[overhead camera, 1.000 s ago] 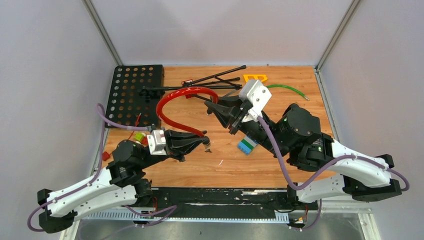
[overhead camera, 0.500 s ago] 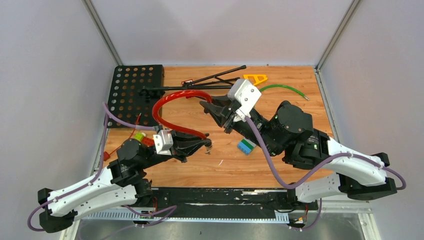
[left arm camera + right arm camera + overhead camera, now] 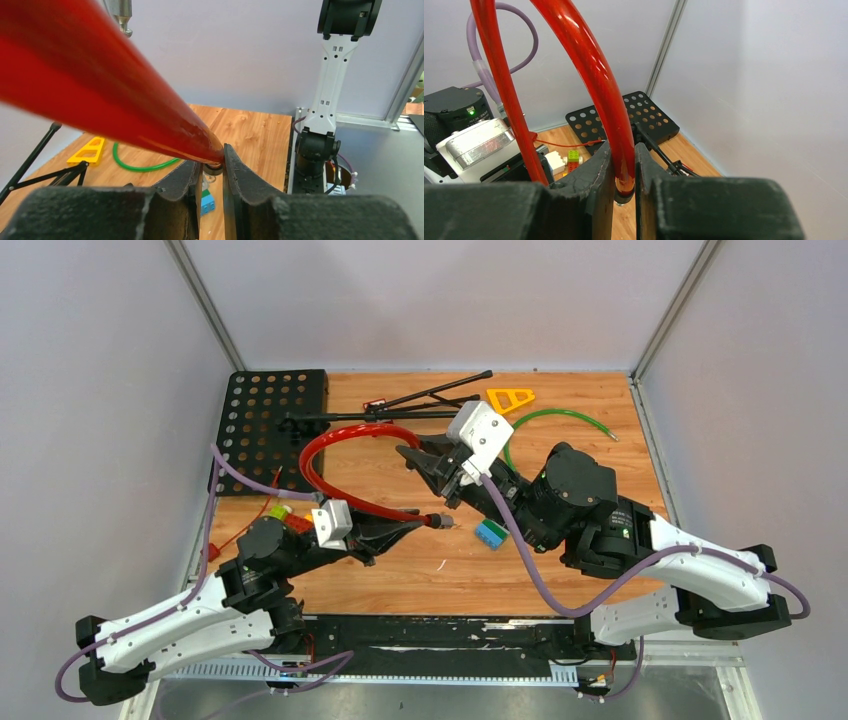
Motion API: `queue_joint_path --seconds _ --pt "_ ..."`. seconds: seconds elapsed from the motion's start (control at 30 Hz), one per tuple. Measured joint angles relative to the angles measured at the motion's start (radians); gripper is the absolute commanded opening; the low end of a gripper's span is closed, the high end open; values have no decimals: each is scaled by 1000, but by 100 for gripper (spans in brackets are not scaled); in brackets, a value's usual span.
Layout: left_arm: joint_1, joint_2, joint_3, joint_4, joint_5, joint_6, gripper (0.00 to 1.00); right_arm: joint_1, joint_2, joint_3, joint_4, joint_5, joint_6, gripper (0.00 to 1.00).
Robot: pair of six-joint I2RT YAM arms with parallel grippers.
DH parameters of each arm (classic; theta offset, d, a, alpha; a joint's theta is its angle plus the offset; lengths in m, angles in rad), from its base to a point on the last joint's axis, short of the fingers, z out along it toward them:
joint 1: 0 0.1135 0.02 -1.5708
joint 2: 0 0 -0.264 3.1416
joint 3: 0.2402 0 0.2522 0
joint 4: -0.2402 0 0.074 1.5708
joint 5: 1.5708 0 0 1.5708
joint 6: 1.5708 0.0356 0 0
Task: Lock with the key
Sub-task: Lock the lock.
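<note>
The lock is a red cable lock (image 3: pixel 365 426) (image 3: pixel 100 85) (image 3: pixel 589 75) arched above the wooden table. My right gripper (image 3: pixel 408 455) (image 3: pixel 623 147) is shut on the cable just above one black-capped end. The other black-capped end (image 3: pixel 440 520) (image 3: pixel 214 167) sits between the tips of my left gripper (image 3: pixel 420 524) (image 3: pixel 211 156). Those jaws stand slightly parted, and the cable leans on the right finger. A small metal bit hangs at that end; whether it is the key is too small to tell.
A black perforated plate (image 3: pixel 270 425) lies at the back left, with black tripod rods (image 3: pixel 420 400) beside it. An orange triangle (image 3: pixel 510 398) and a green tube (image 3: pixel 560 418) lie at the back. A blue-green brick (image 3: pixel 490 533) sits mid-table, and more bricks (image 3: pixel 285 512) lie by the left arm.
The left jaws have parted from shut, and that cable end has shifted right, past the fingertips. The right gripper has moved slightly left, carrying the arch with it.
</note>
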Motion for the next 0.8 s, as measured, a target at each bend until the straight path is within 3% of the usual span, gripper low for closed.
queue_joint_path --seconds 0.1,0.4,0.8 --pt "0 0 0 1 -5 1 0 0 0 0 0 0 0 0" --pt "0 -21 -26 41 -45 -5 0 0 -63 -132 53 37 2 0" --pt "0 -130 -201 363 -191 -128 0 1 -299 -573 520 152 146 0"
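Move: The lock head, gripped on its red tube by the left hand, lies about 5 cm back, 5 cm right and 12 cm below the right hand. That hand holds the tube's other end, with the plug about 3 cm straight below its fingertips. From the left hand the plug stands roughly 4 cm ahead, 2 cm left and 9 cm up; the blue block lies on the table some 6 cm ahead, 14 cm right and 34 cm down. To the right and down, about 5 cm each way, the right hand brings the held plug end towards the lock head's height, its wrist tipping the fingers up nearly 20 degrees. The left fingers first close on the loosely held tube; that hand then draws left and rises a little, also tipping its fingers up some 20 degrees. ##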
